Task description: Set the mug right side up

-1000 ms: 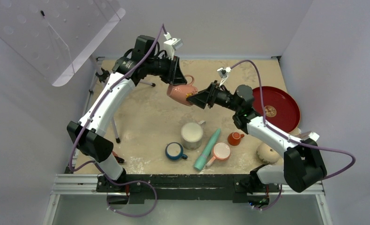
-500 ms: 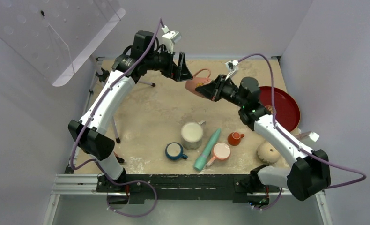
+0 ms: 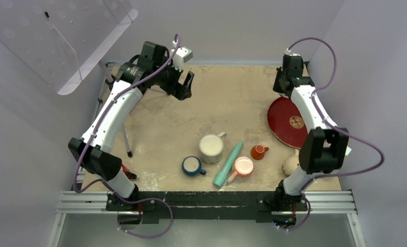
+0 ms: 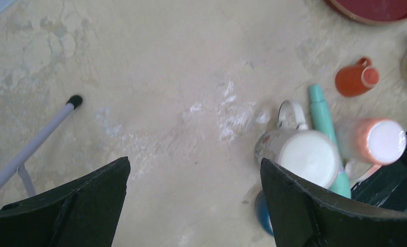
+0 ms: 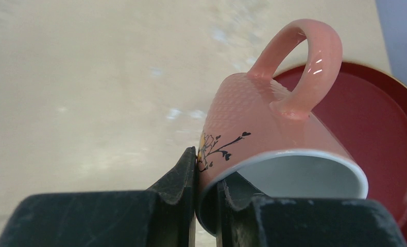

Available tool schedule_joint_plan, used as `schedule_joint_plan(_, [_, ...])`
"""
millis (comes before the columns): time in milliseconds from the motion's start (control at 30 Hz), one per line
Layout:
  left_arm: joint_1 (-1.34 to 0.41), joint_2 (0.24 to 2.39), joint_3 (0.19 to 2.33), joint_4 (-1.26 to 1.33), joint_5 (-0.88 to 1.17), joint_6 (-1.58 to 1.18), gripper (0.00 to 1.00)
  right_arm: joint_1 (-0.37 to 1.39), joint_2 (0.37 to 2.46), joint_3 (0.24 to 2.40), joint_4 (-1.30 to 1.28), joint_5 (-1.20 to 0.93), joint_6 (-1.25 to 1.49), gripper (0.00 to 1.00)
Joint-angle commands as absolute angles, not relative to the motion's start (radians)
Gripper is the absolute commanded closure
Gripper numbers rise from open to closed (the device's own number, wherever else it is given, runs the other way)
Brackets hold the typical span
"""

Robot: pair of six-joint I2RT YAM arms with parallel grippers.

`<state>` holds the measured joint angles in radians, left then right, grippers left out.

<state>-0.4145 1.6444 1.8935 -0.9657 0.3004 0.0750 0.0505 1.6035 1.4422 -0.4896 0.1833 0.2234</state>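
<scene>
The beige rounded mug (image 3: 290, 164) sits at the front right of the table, partly hidden behind my right arm; I cannot tell which way up it is. Neither gripper is near it. My right gripper (image 5: 206, 160) is shut on the rim of a pink mug (image 5: 263, 118) with a white inside, one finger inside and one outside, held tipped above the edge of the red plate (image 5: 382, 123). In the top view this gripper (image 3: 281, 87) is at the back right and the pink mug is hidden. My left gripper (image 3: 184, 86) is open and empty at the back left, jaws wide apart (image 4: 193, 167).
A white mug (image 3: 210, 148), blue cup (image 3: 191, 165), teal tube (image 3: 227, 163), peach-pink cup (image 3: 242, 166) and small orange cup (image 3: 258, 152) cluster at the front centre. The red plate (image 3: 291, 121) lies at the right. A thin tripod leg (image 3: 125, 140) stands at the left.
The left gripper let go of the pink mug and drew back left. The right arm carried the pink mug from the table's middle to the back right, over the red plate.
</scene>
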Motion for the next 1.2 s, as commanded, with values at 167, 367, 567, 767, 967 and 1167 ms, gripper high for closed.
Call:
schedule_joint_plan(167, [-0.412,1.482,1.743,-1.099,0.248,0.207,0.0,-0.092,1.902,1.702,-0.727,0.283,0.092,1.0])
schedule_joint_plan(367, [-0.413,1.471,1.699,-1.083,0.216,0.216,0.0,-0.146,2.053,1.822,-0.761,0.184,0.082,1.0])
schedule_joint_plan(567, [-0.413,1.485,1.717,-1.076,0.202,0.228,0.0,-0.178,2.145,1.937,-0.821,0.115,0.06,1.0])
schedule_joint_plan(767, [-0.413,1.496,1.724,-1.068,0.177,0.233,0.0,-0.196,2.188,1.996,-0.829,0.043,0.066,0.99])
schedule_joint_plan(967, [-0.413,1.499,1.715,-1.068,0.188,0.232,0.0,-0.196,2.213,2.021,-0.837,0.012,0.061,0.6])
schedule_joint_plan(1167, [-0.414,1.503,1.695,-1.087,0.317,0.251,0.03,-0.196,2.175,2.06,-0.847,0.018,0.056,0.43])
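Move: The right hand still pinches the pink mug by its rim. The far part of the red plate, where it is taken, lies about 13 cm to that hand's right, 4 cm ahead and 20 cm below. The small orange mug stands some 21 cm back and 4 cm left of the right hand; the pale gourd is about 27 cm back and 10 cm right. From the left hand, that plate spot is roughly 52 cm right, 13 cm ahead and 30 cm lower. The right hand sets the pink mug on the far part of the red plate, sinking about 13 cm while swinging some 10 cm right and tipping its fingers about 25 degrees farther down. Staying low, it eases 4–5 cm forward, then opens to let go of the rim, one finger still inside. The empty left hand, wide open, draws back, left and slightly down. ##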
